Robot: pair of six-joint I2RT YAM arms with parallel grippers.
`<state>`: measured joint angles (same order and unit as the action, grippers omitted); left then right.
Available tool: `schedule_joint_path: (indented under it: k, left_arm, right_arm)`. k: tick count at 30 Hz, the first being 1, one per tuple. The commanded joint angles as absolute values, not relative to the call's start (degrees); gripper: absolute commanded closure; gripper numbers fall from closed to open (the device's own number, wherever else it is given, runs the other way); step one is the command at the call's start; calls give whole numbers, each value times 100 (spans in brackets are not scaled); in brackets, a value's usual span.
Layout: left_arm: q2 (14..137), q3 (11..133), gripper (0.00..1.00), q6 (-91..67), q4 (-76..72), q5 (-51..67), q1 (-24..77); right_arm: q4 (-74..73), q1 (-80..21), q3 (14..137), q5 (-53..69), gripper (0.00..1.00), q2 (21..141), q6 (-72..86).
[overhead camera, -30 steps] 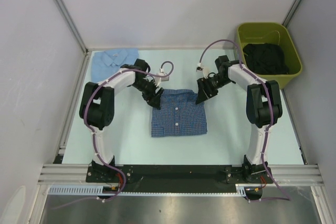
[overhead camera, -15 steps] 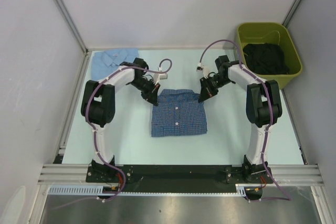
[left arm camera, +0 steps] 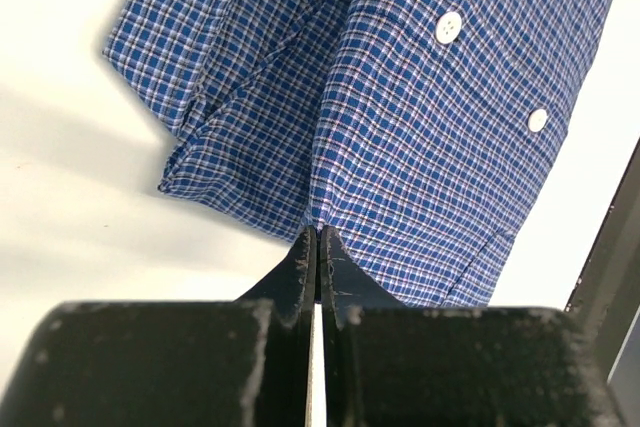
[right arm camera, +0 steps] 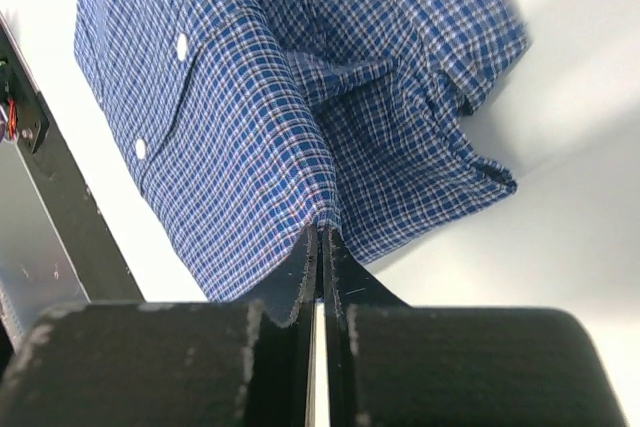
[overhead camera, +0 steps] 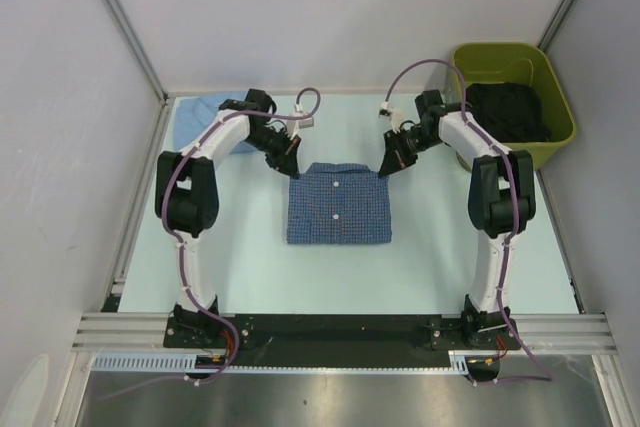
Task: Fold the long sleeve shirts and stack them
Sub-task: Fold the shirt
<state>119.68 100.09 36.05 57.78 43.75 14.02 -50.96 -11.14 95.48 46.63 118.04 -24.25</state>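
Observation:
The medium blue checked long sleeve shirt (overhead camera: 338,209) lies folded in the middle of the table, its white buttons facing up. My left gripper (overhead camera: 295,170) is shut on the shirt's far left corner, and in the left wrist view the cloth (left arm camera: 420,117) rises out of the pinched tips (left arm camera: 318,234). My right gripper (overhead camera: 383,170) is shut on the far right corner; the right wrist view shows checked fabric (right arm camera: 250,117) drawn up into its tips (right arm camera: 322,232). The pale blue shirt (overhead camera: 198,115) lies at the far left, partly hidden behind the left arm.
A green bin (overhead camera: 553,97) holding dark clothes (overhead camera: 508,112) stands at the far right, close behind the right arm. Grey walls enclose the table on three sides. The arm bases sit on the black rail (overhead camera: 330,337) at the near edge.
Both grippers closed on the checked shirt's far corners. Both then drew back toward the far side, and the shirt's near edge followed a little way.

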Motion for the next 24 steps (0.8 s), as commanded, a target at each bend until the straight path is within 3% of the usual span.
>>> schedule_joint_path:
  k: [1, 24]
  left_arm:
    - [12093, 10423, 100, 3648, 5792, 4447, 1301]
    - [13131, 11285, 100, 2540, 4334, 3517, 1266]
  right_arm:
    - [-5177, -1046, 10019, 4781, 100, 11970, -2531]
    - [-4150, -835, 11452, 4553, 100, 13385, -1758]
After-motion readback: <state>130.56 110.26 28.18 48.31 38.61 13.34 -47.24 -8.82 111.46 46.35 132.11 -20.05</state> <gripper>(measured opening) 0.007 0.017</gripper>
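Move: Each hand already grips a side corner of the shirt's upper layer. From the left hand, the far edge of the shirt's lower layers has its middle about 8 cm ahead, 11 cm right and 5 cm below. From the right hand, that edge is 8 cm ahead, 11 cm left, also 5 cm below. The shirt's near edge is some 18 cm back and 11 cm right of the left hand. The light blue shirt is 18 cm ahead and 20 cm left of the left hand, both low on the table. The green bin is about 32 cm right of the right hand and 17 cm ahead. Forward together, both closed grippers carry the pinched corners over the lower layers towards the shirt's far edge, about 8 cm at a steady pace. They stay roughly level at first, then sink some 3 cm below their starting height in the second half. The fingers keep their hold, while the left wrist turns slightly counter-clockwise and the right slightly clockwise. ##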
